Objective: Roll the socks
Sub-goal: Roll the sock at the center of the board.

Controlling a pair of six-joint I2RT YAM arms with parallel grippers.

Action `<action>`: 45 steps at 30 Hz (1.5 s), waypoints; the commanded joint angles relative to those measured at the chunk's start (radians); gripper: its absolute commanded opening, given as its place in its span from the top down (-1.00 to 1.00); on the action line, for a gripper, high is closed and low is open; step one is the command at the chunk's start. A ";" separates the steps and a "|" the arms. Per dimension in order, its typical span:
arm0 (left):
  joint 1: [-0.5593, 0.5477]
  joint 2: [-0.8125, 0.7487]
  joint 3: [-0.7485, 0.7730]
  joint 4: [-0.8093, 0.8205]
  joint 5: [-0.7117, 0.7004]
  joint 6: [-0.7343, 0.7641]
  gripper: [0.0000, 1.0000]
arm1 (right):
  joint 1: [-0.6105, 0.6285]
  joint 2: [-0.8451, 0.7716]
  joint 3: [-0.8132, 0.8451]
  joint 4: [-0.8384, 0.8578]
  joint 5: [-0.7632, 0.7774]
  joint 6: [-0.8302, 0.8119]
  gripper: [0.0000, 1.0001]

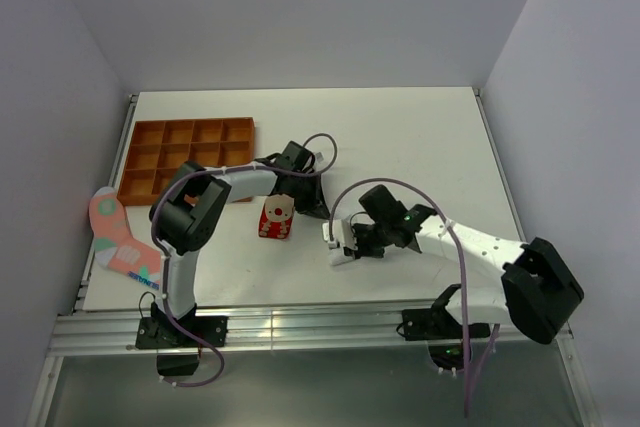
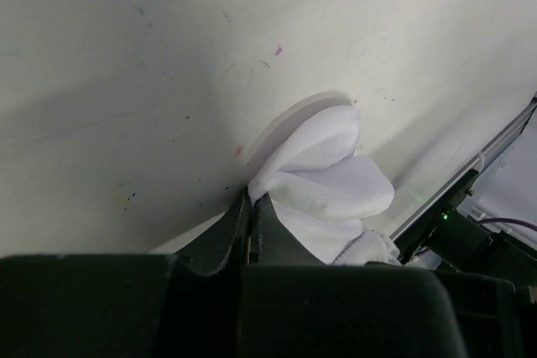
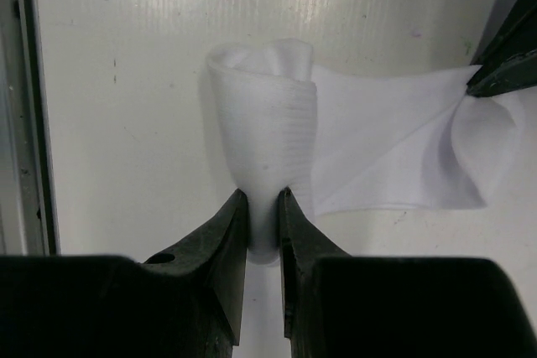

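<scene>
A white sock lies on the table, one end rolled into a thick tube. My right gripper is shut on the base of that roll. At the loose flat end, my left gripper is shut on a pinch of the sock's edge; its dark fingertip shows in the right wrist view. From above, both grippers meet at mid-table over the white sock. A red item with an animal face sits just left of them.
An orange compartment tray stands at the back left. A salmon sock with teal markings hangs over the table's left edge. A metal rail runs along the near edge.
</scene>
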 commanded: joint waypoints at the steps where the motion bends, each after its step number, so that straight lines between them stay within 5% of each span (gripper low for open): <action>1: 0.019 -0.010 -0.050 0.025 -0.196 0.005 0.99 | -0.057 0.113 0.082 -0.195 -0.151 -0.051 0.74; 8: 0.020 -0.043 -0.103 0.072 -0.223 -0.025 0.99 | -0.137 0.397 0.309 -0.493 -0.263 -0.198 0.76; 21: -0.003 -0.218 -0.364 0.301 -0.301 -0.165 0.99 | -0.194 0.709 0.505 -0.557 -0.264 -0.100 0.78; 30: -0.021 -0.238 -0.406 0.367 -0.390 -0.173 0.98 | -0.195 0.859 0.679 -0.648 -0.252 -0.048 0.77; 45: -0.083 -0.428 -0.588 0.502 -0.557 -0.283 0.22 | -0.203 0.942 0.780 -0.685 -0.233 0.008 0.78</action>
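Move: Your left fingers are already shut on the toe of the white sock. From them, the cuff roll in your right gripper lies about 10 cm back and 5 cm to the right, at much the same height; the red sock's middle is some 10 cm left and 5 cm ahead. From the right hand, the pinched toe lies roughly 11 cm ahead, 7 cm left and 3 cm lower, with the red sock 15 cm ahead and 18 cm left. Keep the cuff roll pinched in the right gripper and tip that hand over by some 50 degrees, so its fingers swing to point back as well as left and down, easing it slightly forward, left and down. Meanwhile draw the left gripper left with the toe, then open it to let go and carry on towards the red sock, about 6 cm in all, turning counter-clockwise. ##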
